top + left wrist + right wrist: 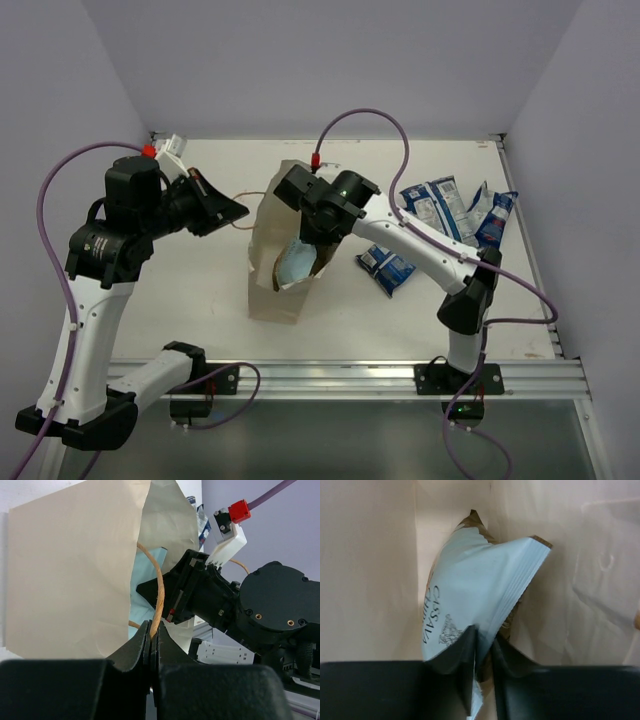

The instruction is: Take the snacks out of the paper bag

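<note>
The tan paper bag (272, 262) stands mid-table with its mouth facing up. My left gripper (232, 211) is shut on the bag's brown cord handle (159, 592), holding it in a slack loop; the bag also fills the left wrist view (70, 575). My right gripper (312, 240) is at the bag's mouth, shut on the edge of the light blue chip bag (470, 595), which sits inside the paper bag (370, 570) and shows in the top view (297, 262). Several dark blue and white snack packets (435, 205) lie on the table to the right, one nearer (386, 267).
The white table (190, 290) ends at a metal rail (340, 375) at the front. Purple-grey walls close in on the left, back and right. The right arm's forearm (420, 245) crosses above the nearer packet.
</note>
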`<state>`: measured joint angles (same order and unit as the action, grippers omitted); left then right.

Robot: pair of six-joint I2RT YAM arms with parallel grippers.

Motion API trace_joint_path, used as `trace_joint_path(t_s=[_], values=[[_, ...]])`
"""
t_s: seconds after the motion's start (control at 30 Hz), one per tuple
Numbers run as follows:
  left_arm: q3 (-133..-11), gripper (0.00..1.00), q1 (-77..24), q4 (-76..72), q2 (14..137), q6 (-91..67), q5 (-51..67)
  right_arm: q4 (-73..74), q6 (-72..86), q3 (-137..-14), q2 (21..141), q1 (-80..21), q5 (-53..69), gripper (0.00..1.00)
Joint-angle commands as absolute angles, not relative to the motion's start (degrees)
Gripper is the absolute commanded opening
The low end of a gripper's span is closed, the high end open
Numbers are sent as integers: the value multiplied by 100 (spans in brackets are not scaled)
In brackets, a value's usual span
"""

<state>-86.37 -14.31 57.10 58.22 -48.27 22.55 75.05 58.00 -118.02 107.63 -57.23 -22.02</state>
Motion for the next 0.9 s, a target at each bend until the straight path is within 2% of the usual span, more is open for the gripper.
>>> trace_joint_path(t_s=[0.0, 0.03, 0.07, 0.37, 0.57, 0.87], values=[[-8693, 0, -1398, 5713, 5774, -4641, 2347, 7365, 5731, -11997, 10881, -5678, -2417, 7], [-8640, 0, -1406, 5704, 5783, -4641, 2347, 7348, 5678, -12006, 10907, -5643, -2391, 1], [-8605, 0, -1406, 5695, 5775, -4641, 2347, 7339, 5652, -12032, 10925, -5625, -2382, 0], [-8139, 0, -1397, 5731, 5713, -4465, 2031, 6568, 4492, -13033, 10627, -5616, -2189, 0], [-7752, 0, -1397, 5687, 5730, -4403, 1846, 6328, 3964, -14210, 10319, -5616, -2083, 0], [-7691, 0, -1398, 5616, 5836, -4474, 1679, 5336, 2876, -14273, 9089, -5354, -2644, 0]])
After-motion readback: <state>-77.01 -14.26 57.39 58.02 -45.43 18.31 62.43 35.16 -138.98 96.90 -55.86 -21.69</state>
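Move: Inside the open paper bag, the light-blue chip packet stands right under the right hand, its middle roughly 3 cm left, level fore and aft, and about 7 cm down, with its edge between the half-closed fingers. The nearest blue packet on the table lies some 16 cm right of this hand, 4 cm farther out and 22 cm lower. From the left hand, which holds the paper bag's handle, the chip packet is about 10 cm right, 2 cm ahead and 20 cm below. Pinching shut on the chip packet's edge, the right hand first eases slightly down and forward, then draws the packet steeply up out of the paper bag, about 23 cm, tilting its fingers up some 40 degrees and swinging right near the top. The left hand keeps its grip on the handle and sinks about 6.5 cm, its fingers tipping slightly down. ##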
